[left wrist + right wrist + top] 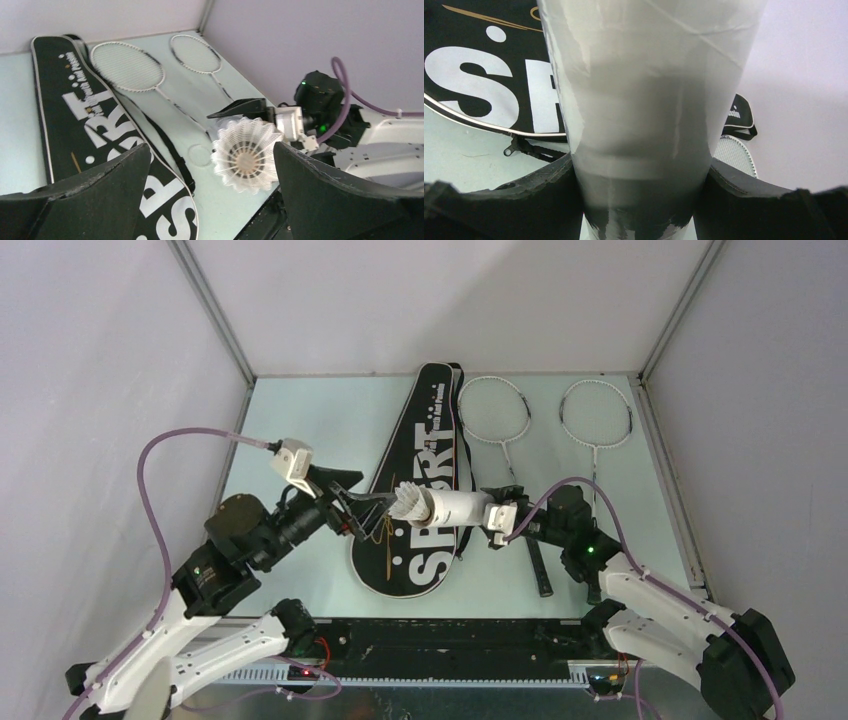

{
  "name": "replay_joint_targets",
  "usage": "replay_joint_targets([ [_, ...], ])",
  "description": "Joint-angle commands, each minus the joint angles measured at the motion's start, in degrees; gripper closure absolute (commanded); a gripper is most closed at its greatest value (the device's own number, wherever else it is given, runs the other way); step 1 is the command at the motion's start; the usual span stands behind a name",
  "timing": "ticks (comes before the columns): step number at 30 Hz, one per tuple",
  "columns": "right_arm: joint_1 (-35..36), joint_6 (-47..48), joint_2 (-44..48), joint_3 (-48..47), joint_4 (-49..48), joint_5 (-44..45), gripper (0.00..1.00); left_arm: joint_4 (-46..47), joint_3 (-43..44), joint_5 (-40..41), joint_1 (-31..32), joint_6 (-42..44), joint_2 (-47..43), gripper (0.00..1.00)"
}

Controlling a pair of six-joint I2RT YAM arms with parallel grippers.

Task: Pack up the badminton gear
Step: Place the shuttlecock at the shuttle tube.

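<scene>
My right gripper (492, 512) is shut on the white tube (455, 506), holding it level above the black "SPORT" bag (420, 455). A white shuttlecock (408, 504) sticks out of the tube's left end, feathers outward. My left gripper (350, 508) stands open just left of it and holds nothing. In the left wrist view the shuttlecock (246, 155) faces me beyond the spread fingers (340, 200). The right wrist view shows the tube (649, 90) clamped between both fingers. Two rackets (495, 408) (597, 412) lie at the back right.
A small clear round disc (200, 155) lies on the table beside the bag's strap (172, 150). One racket's black handle (540, 570) runs under my right arm. Grey walls close in the table on three sides.
</scene>
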State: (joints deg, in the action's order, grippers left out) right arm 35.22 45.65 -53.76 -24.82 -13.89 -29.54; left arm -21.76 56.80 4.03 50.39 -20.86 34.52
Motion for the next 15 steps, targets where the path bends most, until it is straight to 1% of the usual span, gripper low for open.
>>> replay_joint_targets([
  [1, -0.3, 0.0, 1.7, -2.8, -3.9, -1.2, 0.72, -1.6, -2.0, 7.2, 0.2, -3.7, -1.9, 0.00],
  [5, -0.1, 0.0, 1.9, -2.8, -3.8, -1.7, 0.72, -1.8, -2.6, 4.5, 0.1, -4.1, 0.4, 0.00],
  [10, -0.1, 0.0, 2.2, -2.8, -3.4, -1.2, 0.72, 1.2, -3.8, -4.1, 0.2, -2.5, 3.3, 0.00],
  [15, -0.1, 0.0, 2.9, -2.8, -3.2, -1.6, 0.72, 0.6, -3.3, -5.9, 0.2, -1.0, 6.6, 0.00],
])
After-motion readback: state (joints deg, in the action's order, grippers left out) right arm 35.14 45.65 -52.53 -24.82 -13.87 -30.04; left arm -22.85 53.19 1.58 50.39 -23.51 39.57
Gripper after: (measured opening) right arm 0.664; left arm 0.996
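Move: The shuttlecock is out of my fingers, cork end in the tube's mouth and feathers standing out, about 7 cm to my left hand's right, 5 cm below it and level with it fore and aft. The tube's mouth is just past it, some 10 cm right, 1 cm back and 7 cm down; the racket bag's middle lies far below, some 22 cm ahead and 9 cm right. From my right hand, the shuttlecock is about 19 cm left, 5 cm back and 14 cm up. Fingers wide open throughout, I sink my left hand about 5 cm and, after a slight drift forward and left, swing it some 3 cm to the right, back towards the shuttlecock and the tube's mouth, tipping the fingers down roughly 10 degrees. My right hand stays put and keeps its grip on the tube, mouth towards my left hand. ##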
